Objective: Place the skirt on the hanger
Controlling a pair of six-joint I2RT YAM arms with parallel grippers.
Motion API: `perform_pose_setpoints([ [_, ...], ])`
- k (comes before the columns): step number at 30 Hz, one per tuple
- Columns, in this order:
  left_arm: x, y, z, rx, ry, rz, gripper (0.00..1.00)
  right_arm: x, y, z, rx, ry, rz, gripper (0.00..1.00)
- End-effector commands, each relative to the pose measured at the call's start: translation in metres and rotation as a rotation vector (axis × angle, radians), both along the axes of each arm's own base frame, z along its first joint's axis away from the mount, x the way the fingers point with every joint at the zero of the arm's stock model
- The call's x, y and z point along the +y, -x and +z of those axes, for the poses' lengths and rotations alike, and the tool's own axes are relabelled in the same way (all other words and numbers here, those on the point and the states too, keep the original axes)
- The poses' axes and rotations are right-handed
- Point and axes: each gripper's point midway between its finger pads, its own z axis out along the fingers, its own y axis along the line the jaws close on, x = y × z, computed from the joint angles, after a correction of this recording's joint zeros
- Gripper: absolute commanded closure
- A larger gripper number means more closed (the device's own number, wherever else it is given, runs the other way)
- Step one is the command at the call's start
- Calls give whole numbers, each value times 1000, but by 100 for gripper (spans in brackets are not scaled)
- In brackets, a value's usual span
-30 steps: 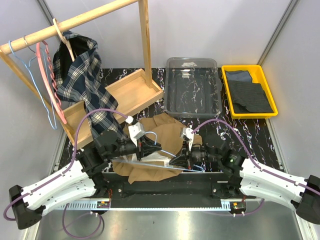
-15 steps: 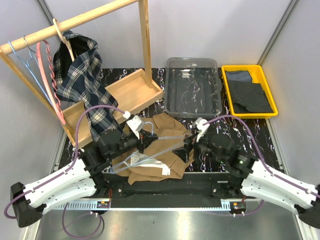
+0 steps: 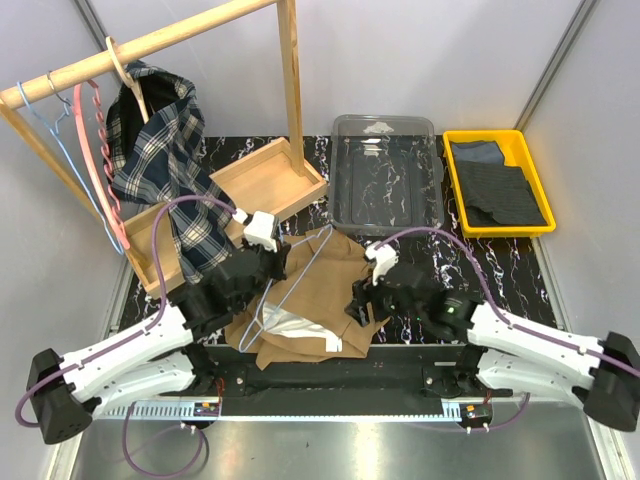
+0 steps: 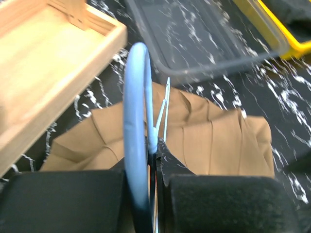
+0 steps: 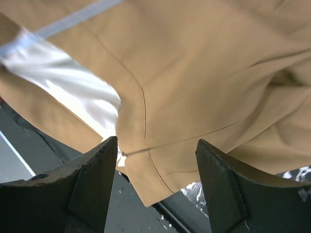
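Observation:
The tan skirt (image 3: 320, 290) lies crumpled on the black table between the arms, its white lining (image 3: 290, 322) showing at the near edge. The light-blue wire hanger (image 3: 287, 288) slants across the skirt's left half. My left gripper (image 3: 272, 264) is shut on the hanger's neck (image 4: 153, 138), with the hook (image 4: 135, 111) curving up close to the left wrist camera. My right gripper (image 3: 358, 300) hangs open just above the skirt's right near corner (image 5: 160, 179). Its fingers (image 5: 92, 179) straddle that hem without touching it. One hanger wire (image 5: 73, 19) crosses the top left of the right wrist view.
A wooden rack at the back left holds a plaid shirt (image 3: 160, 160) on a wooden hanger, a pink hanger (image 3: 97, 165) and a blue wire hanger (image 3: 45, 115). Its wooden base tray (image 3: 265, 180) borders the skirt. Behind stand a clear bin (image 3: 388, 170) and a yellow bin (image 3: 497, 180) with dark cloth.
My right gripper has opened and shifted slightly right and back over the skirt's right edge. My left gripper has carried the hanger back, and the skirt has bunched up.

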Motion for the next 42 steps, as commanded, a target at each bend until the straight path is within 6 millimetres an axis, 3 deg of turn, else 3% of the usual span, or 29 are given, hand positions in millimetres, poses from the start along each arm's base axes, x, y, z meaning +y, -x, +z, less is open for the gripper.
perform_pose_setpoints([
  [1,10,-24,53,-110,87,154,100,17,21,-13,54,27,92,27],
  [10,2,-33,52,-110,49,158,100,30,48,-40,41,176,93,23],
  [20,5,-32,51,-104,28,167,100,13,39,-69,-23,457,-161,25],
  [26,5,-31,52,-104,24,154,100,8,49,-70,-4,464,-218,34],
  [30,2,-31,51,-102,27,139,100,-6,43,-71,-14,465,-302,48],
  [33,0,-28,52,-98,38,121,100,-14,32,-60,-59,476,-391,77],
  [34,1,-25,47,-83,22,108,100,-15,26,-54,-81,480,-421,93],
  [35,1,-23,48,-84,30,100,100,-16,23,-53,-81,471,-445,99],
  [42,-1,-4,47,-79,56,1,100,-41,-14,-49,-64,437,-585,100],
])
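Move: The right hand, empty and open, is about 8 cm above the skirt's right waistband end, which lies some 5 cm back and 1 cm to its right. The white lining's middle is about 11 cm left of that hand and level with it; the blue hanger's near corner is 25 cm left and 5 cm back. From the left hand, which holds the hanger, the waistband end lies about 14 cm back, 16 cm right and 15 cm below. Back and down the right hand sinks to the skirt's right waistband end, about 6 cm back and 8 cm lower, rolling its left side down some 30 degrees; it closes and pinches the cloth by the side seam, then draws it about 4 cm forward and 3 cm right, rising slightly and turning clockwise. The left hand eases forward and up a couple of centimetres, still gripping the hanger. ##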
